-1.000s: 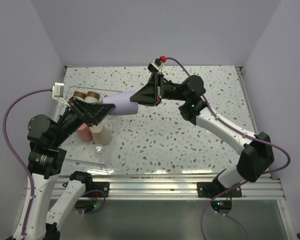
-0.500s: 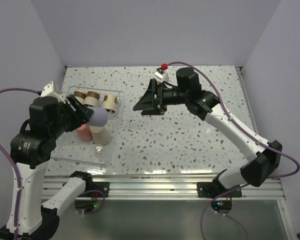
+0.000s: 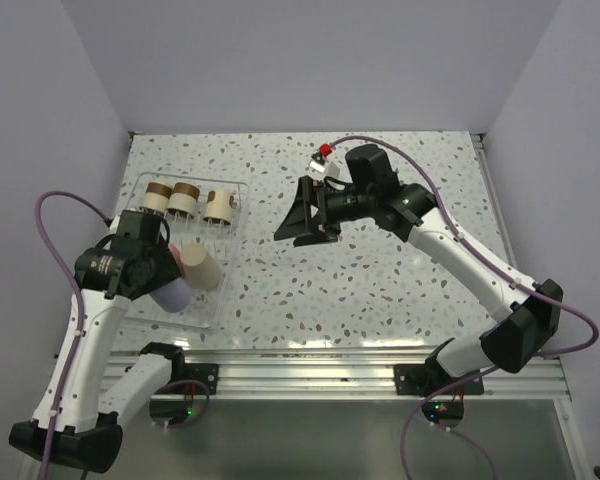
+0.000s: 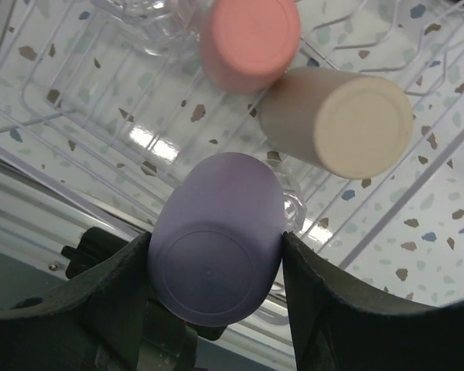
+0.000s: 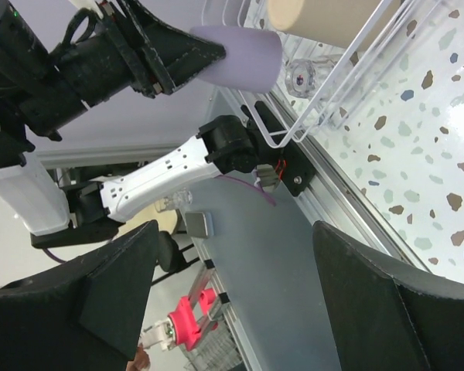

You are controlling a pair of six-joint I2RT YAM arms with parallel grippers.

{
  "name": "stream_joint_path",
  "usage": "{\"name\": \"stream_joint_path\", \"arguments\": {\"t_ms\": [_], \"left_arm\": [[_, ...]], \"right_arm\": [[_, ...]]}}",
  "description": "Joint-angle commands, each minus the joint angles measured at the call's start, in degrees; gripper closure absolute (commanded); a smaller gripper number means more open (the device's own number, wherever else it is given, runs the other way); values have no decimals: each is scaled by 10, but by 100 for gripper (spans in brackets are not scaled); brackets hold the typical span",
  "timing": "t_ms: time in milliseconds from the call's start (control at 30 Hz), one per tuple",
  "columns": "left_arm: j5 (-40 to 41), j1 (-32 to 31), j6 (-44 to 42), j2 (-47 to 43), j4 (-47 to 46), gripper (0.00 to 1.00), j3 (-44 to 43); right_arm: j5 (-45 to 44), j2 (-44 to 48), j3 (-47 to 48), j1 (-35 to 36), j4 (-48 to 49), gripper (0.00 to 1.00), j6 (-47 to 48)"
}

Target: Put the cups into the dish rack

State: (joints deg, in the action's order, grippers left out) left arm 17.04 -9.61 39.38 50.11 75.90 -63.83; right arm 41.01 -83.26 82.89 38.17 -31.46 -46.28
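Observation:
My left gripper (image 3: 164,283) (image 4: 215,241) is shut on the lavender cup (image 3: 174,295) (image 4: 216,255), gripping it near its base above the near end of the dish rack (image 3: 242,190) (image 4: 100,100). In the rack stand a coral-red cup (image 4: 247,42), a tall beige cup (image 3: 203,268) (image 4: 340,124) and three cream cups with brown bands (image 3: 185,197). A clear cup (image 4: 294,210) shows just under the lavender one. My right gripper (image 3: 292,222) (image 5: 233,232) hangs open and empty over the middle of the table, well right of the rack.
The speckled table (image 3: 380,290) runs to a metal rail (image 3: 310,375) along the near edge. White walls close in the back and both sides. Another clear cup (image 4: 151,23) sits at the rack's far side in the left wrist view.
The right gripper let go of the lavender cup and moved lower. The left gripper, still holding it, swung the cup down toward the near end of the rack.

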Motion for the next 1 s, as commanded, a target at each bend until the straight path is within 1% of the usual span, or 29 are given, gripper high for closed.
{"name": "stream_joint_path", "arguments": {"t_ms": [0, 100, 333, 500, 567, 800, 833, 867, 933, 967], "left_arm": [[65, 19, -25, 10, -4, 100, -16], [71, 19, -19, 24, -5, 100, -23], [79, 20, -3, 55, -15, 100, 4], [75, 21, 4, 75, -63, 100, 27], [85, 21, 7, 78, -79, 100, 37], [101, 21, 9, 94, -111, 100, 74], [100, 21, 9, 97, -114, 99, 78], [97, 22, 10, 99, -122, 94, 90], [93, 23, 11, 102, -131, 90, 104], [89, 24, 8, 104, -139, 84, 107]], "right_arm": [[-2, -8, 4, -3, -14, 17, 19], [-2, -14, 7, -3, -15, 17, 22], [2, -27, 9, -5, -13, 18, 29], [9, -37, 10, -6, -8, 19, 28], [8, -41, 12, -6, -10, 19, 29], [7, -46, 12, -8, -11, 20, 32], [9, -47, 14, -8, -11, 20, 33], [7, -49, 15, -9, -11, 20, 34], [8, -51, 17, -10, -12, 20, 35], [8, -52, 18, -11, -13, 20, 36]]}}
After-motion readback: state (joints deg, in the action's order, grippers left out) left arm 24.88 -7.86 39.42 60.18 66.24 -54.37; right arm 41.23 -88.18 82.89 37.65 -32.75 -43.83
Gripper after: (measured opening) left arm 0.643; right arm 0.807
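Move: The left hand still holds the purple cup. Its slot at the front of the dish rack is about 4 cm ahead, 3 cm left and 11 cm below that hand. Within the rack, the pink cup is about 12 cm ahead and 3 cm left of the hand, the beige cup 10 cm ahead and 5 cm right, and the small clear glass 5 cm ahead and 4 cm right. From the right hand the slot lies some 27 cm left, 2 cm back and 22 cm down. First left by about 2.5 cm, then mostly down some 6 cm while easing about 2.5 cm forward, the left hand lowers the purple cup towards the free front slot, on the near side of the pink cup, tilting about 10 degrees and keeping its grip. The empty right hand sinks a few centimetres well off to the right, fingers still wide open. ##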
